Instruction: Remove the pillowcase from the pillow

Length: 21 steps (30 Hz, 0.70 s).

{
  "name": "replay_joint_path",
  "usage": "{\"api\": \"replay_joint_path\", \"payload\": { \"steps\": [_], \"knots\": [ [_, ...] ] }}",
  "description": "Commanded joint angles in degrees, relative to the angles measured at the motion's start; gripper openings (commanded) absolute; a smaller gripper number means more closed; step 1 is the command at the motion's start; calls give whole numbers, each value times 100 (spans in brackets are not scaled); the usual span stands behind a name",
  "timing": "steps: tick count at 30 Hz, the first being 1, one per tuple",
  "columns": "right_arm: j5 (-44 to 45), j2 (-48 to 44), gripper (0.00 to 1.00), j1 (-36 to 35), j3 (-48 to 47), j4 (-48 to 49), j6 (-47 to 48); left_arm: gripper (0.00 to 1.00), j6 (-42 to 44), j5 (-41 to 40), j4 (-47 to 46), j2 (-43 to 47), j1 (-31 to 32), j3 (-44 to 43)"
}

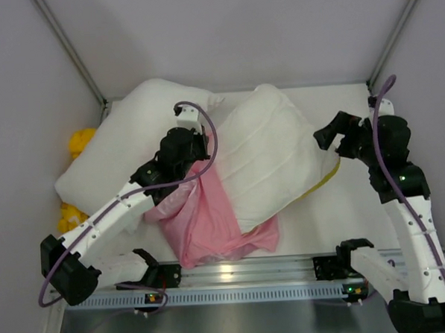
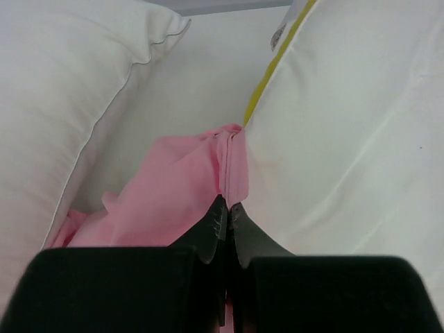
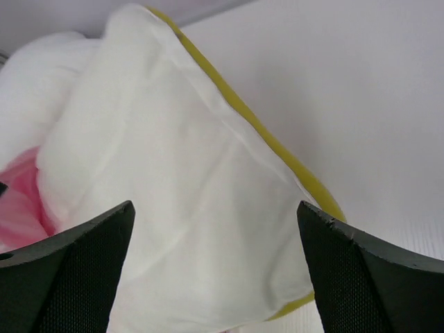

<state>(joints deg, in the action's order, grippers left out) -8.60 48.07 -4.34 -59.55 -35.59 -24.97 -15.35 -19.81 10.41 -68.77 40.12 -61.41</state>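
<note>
The pillow (image 1: 270,153) lies slantwise mid-table, white, with a yellow band (image 3: 277,149) along its right edge. The pink pillowcase (image 1: 210,219) is bunched over its near-left end and spills toward the front rail. My left gripper (image 1: 196,162) sits at the pillow's left side, shut on a fold of the pillowcase (image 2: 173,187), which sticks up from the left gripper's (image 2: 227,207) tips against the pillow (image 2: 347,139). My right gripper (image 1: 329,140) hovers at the pillow's right corner. It (image 3: 216,208) stands wide open, the pillow (image 3: 187,208) between and beyond its fingers, not touching them.
A plain white pillow (image 1: 124,145) lies at the back left, close beside the left arm; it also shows in the left wrist view (image 2: 55,90). Yellow cloth (image 1: 79,140) peeks out at the left wall. A metal rail (image 1: 235,274) runs along the near edge.
</note>
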Motion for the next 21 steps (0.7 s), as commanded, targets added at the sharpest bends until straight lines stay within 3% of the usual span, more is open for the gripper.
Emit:
{"api": "replay_joint_path", "payload": {
  "steps": [1, 6, 8, 12, 21],
  "knots": [
    [-19, 351, 94, -23, -802, 237, 308, 0, -336, 215, -628, 705, 14, 260],
    [604, 1009, 96, -23, -1304, 281, 598, 0, -442, 320, -515, 1295, 14, 577],
    [457, 1203, 96, -23, -1480, 430, 800, 0, -460, 338, -331, 1507, 14, 603],
    [-1244, 1940, 95, -14, -1586, 685, 1248, 0, -618, 487, -233, 1893, 22, 744],
    [-3145, 2363, 95, -23, -821, 1968, 1100, 0, -943, 874, -83, 2693, 22, 1078]
  ]
}}
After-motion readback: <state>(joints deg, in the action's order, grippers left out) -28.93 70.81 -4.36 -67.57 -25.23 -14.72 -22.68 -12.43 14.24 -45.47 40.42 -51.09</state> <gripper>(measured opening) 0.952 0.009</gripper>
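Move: Pinched in the left hand is the upper part of the pink pillowcase; most of its cloth lies some 16 cm back towards the base, level sideways and 23 cm lower. The half-bared pillow's middle is about 20 cm right of that hand, 5 cm ahead and 20 cm below, the other white pillow 23 cm left and 9 cm ahead. From the open, empty right hand, the half-bared pillow's middle lies roughly 15 cm left, 11 cm ahead and 20 cm below. Hauling the pinched pillowcase back towards the base, the left hand goes about 8 cm, also rising and drifting left by some 3 cm each, rolling roughly 15 degrees left side down, and keeps its grip shut. Meanwhile the empty right hand stays wide open and arcs forward, first up about 5 cm, then left and down over 6 cm, towards the pillow's far right edge, turning some 20 degrees counter-clockwise. ##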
